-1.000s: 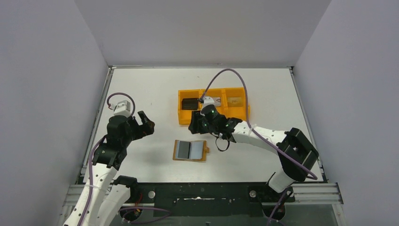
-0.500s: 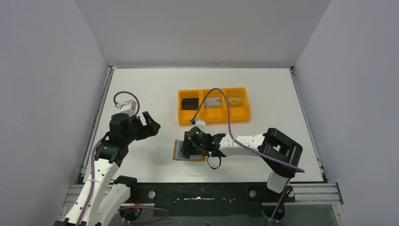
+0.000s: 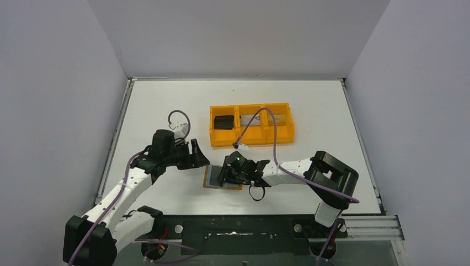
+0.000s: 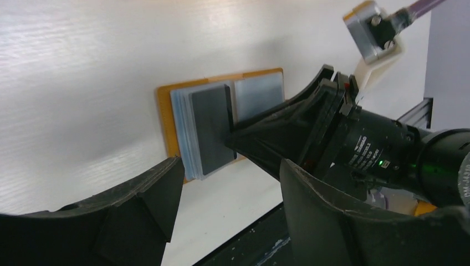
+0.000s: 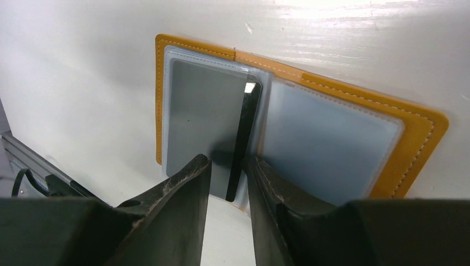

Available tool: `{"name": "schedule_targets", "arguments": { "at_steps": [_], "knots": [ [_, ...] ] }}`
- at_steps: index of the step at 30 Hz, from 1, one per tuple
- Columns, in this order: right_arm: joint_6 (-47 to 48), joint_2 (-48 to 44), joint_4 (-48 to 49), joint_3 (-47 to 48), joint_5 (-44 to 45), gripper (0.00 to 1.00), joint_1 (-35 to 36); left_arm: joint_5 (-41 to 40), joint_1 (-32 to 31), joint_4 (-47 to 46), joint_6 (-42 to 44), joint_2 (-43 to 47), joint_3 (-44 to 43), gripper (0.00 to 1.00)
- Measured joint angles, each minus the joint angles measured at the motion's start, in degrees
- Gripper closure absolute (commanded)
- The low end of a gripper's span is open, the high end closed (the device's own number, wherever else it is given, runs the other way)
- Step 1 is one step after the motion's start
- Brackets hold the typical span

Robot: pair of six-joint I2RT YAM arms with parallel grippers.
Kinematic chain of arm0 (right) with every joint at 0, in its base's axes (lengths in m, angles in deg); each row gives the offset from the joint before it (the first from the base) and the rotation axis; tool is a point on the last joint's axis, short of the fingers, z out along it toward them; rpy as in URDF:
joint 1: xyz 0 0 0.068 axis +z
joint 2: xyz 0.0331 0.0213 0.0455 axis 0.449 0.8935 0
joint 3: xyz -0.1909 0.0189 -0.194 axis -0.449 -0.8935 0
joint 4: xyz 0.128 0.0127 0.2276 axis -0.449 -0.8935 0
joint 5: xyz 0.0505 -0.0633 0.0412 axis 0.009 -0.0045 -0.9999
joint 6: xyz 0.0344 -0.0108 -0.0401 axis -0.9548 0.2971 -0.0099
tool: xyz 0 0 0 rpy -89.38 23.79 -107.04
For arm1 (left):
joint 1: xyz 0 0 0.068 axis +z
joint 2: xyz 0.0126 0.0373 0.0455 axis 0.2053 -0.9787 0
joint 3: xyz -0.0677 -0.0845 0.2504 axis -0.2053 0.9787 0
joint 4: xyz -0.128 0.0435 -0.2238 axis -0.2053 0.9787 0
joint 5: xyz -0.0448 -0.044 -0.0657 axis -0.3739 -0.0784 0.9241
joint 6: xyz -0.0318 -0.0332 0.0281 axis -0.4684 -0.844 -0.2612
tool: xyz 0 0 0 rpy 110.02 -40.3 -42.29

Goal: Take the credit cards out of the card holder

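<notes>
The tan card holder [image 5: 421, 149] lies open and flat near the table's front edge [image 3: 209, 181]. A grey credit card [image 5: 202, 119] fills its left pocket. The card's black stripe runs along its edge by the fold. My right gripper [image 5: 228, 166] is down on the holder, open a narrow way, its fingers either side of that stripe's lower end with a gap still showing on the left. My left gripper [image 3: 202, 158] hovers just left of the holder, open and empty; its view shows the stacked cards [image 4: 208, 124].
The orange three-compartment tray [image 3: 282, 138] sits behind the holder, with a dark item [image 3: 223, 122] in its left bin and a silvery one [image 3: 252, 120] in the middle. The right arm's purple cable loops over the tray. The table's front rail is close below the holder.
The right gripper came down from the tray onto the holder and its jaws narrowed over the grey card's black stripe. The left arm swung right toward the holder, its jaws closing partway.
</notes>
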Motion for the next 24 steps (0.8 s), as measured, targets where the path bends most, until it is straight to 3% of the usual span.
{"name": "schedule_targets", "arguments": {
  "at_steps": [7, 18, 24],
  "knots": [
    [-2.6, -0.4, 4.9, -2.9, -2.1, 0.69, -1.4, -0.9, -6.8, -3.9, -3.0, -7.4, 3.2, 0.49],
    [-3.9, -0.9, 7.7, -4.6, -2.9, 0.67, -2.0, -4.6, -10.5, -8.1, -4.3, -15.7, 4.1, 0.61],
    [-3.0, -1.4, 3.5, -3.0, -0.7, 0.67, -2.0, -5.9, -11.2, -8.9, -4.4, -16.2, 4.1, 0.65]
  ]
}}
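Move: The black card in its frosted sleeve, the left half of the open holder, lies about 6 cm to the left hand's right, 3 cm back and some 9 cm below. Its middle is about 2 cm ahead and 1 cm left of the right hand, barely below it. The empty clear pocket lies some 7 cm to the right of the card. The orange box's middle stands roughly 23 cm ahead and 15 cm right of the card. Down by about 8 cm, after first slanting a little right and back, the left hand comes to the left edge of the card sleeves, tipping some 10 degrees further down while its fingers close from wide to about half that gap. The right hand keeps its fingertips on the sleeved card beside its bare black strip, gap unchanged, and near the end creeps about 1 cm forward and right. ##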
